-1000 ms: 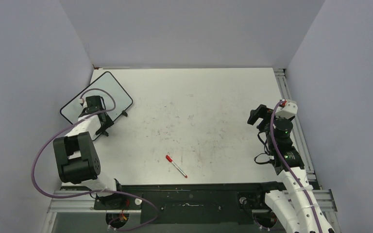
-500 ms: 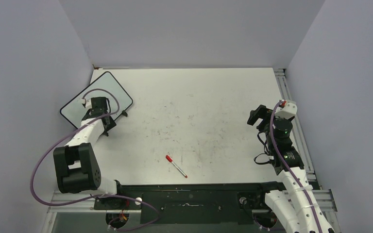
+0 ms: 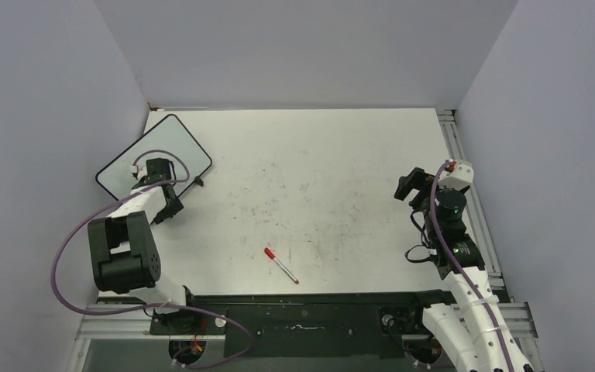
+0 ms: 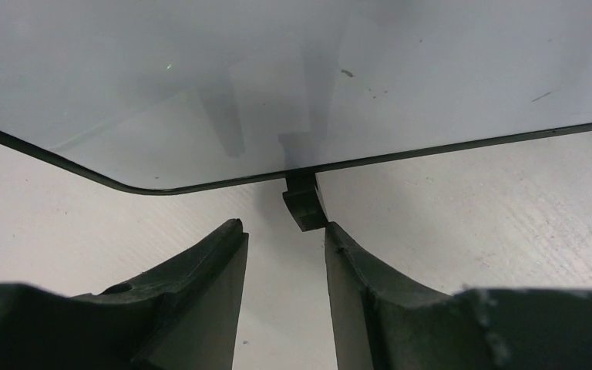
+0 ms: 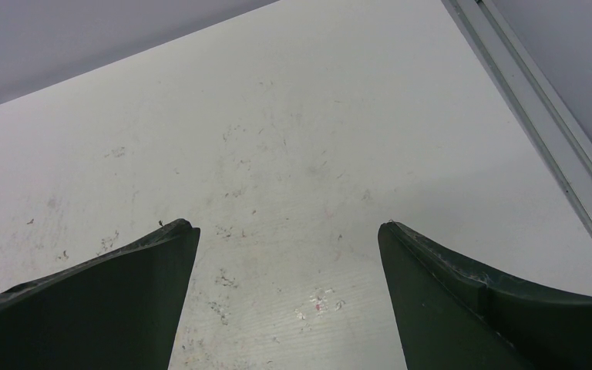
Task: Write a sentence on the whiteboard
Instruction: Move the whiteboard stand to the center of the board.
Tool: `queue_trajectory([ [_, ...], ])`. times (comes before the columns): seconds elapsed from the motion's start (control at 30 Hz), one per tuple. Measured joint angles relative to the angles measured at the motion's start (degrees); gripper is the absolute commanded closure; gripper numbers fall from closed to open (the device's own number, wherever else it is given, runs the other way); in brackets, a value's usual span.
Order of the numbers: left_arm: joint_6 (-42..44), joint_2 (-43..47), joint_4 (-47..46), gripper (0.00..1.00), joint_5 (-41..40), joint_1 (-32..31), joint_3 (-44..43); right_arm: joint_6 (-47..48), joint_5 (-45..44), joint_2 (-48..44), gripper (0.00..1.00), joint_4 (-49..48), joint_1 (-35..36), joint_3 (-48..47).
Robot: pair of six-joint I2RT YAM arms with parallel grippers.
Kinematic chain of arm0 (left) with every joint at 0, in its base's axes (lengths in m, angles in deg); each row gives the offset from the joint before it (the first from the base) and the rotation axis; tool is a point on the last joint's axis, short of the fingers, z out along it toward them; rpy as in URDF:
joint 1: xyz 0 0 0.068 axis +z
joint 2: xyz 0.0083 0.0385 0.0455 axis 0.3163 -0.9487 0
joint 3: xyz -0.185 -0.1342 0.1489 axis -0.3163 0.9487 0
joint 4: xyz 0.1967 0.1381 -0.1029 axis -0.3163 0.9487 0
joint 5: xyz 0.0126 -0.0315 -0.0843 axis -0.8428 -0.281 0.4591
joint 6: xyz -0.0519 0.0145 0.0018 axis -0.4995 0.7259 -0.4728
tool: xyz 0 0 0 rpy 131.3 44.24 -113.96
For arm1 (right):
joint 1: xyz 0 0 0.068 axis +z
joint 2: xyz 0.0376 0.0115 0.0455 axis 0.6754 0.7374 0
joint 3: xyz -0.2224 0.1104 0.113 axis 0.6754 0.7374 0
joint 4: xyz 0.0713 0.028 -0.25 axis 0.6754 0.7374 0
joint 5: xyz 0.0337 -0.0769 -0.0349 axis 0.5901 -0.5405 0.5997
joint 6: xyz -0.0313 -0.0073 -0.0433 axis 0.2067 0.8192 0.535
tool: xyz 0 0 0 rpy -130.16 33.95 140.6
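Observation:
The whiteboard (image 3: 169, 139) stands tilted at the far left of the table, with a white face and a thin black frame. It fills the top of the left wrist view (image 4: 200, 77). No red sentence shows on it. My left gripper (image 3: 166, 203) is open and empty at the board's near edge. In the left wrist view my left gripper (image 4: 282, 226) has one black foot (image 4: 304, 204) of the board just beyond its tips, close to the right finger. A red-capped marker (image 3: 280, 265) lies on the table near the middle front. My right gripper (image 3: 412, 182) is open and empty at the right, over bare tabletop in the right wrist view (image 5: 285, 225).
The scuffed white tabletop (image 3: 318, 178) is walled by grey panels at the back and sides. A metal rail (image 3: 465, 155) runs along the right edge and also shows in the right wrist view (image 5: 539, 131). The board's second foot (image 3: 199, 180) sticks out toward the centre.
My left arm has shifted slightly along the whiteboard's near edge, its elbow settling a little. The board, the marker and the right arm have not moved.

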Motion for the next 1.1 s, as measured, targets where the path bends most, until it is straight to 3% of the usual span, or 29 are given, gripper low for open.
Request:
queue_trajectory([
  [0.5,1.6,-2.2,-0.5,0.69,1.8,1.0,-1.4,0.0,0.0,0.0,0.10,0.0,0.0,0.0],
  [0.77,2.9,-4.3,-1.0,0.82,1.8,1.4,-2.6,0.0,0.0,0.0,0.10,0.0,0.0,0.0],
  [1.0,2.9,-4.5,-1.5,1.00,1.6,1.9,-2.6,0.0,0.0,0.0,0.10,-0.3,0.0,0.4],
  [1.1,3.2,-4.6,-1.5,1.00,1.5,1.9,-2.7,0.0,0.0,0.0,0.10,-0.3,0.0,0.4],
])
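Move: The near black foot of the whiteboard stand sits just beyond the left fingertips, about 2 cm ahead, 1 cm to the left and 1 cm lower, closer to the right-hand finger. The stand's far foot is some 13 cm ahead and 9 cm to the right, about 1 cm lower. The whiteboard's middle lies around 13 cm ahead and 5 cm left, slightly higher. From the right hand, the near foot is roughly 70 cm left, 3 cm ahead and 20 cm lower. The left fingers pinch the near stand foot from both sides, closing from under half open to nearly shut, with the grip effort rising at the end. Meanwhile the hand eases about 1 cm each forward, left and down to bring the foot between the fingertips, then stops. The wrist hardly turns. ##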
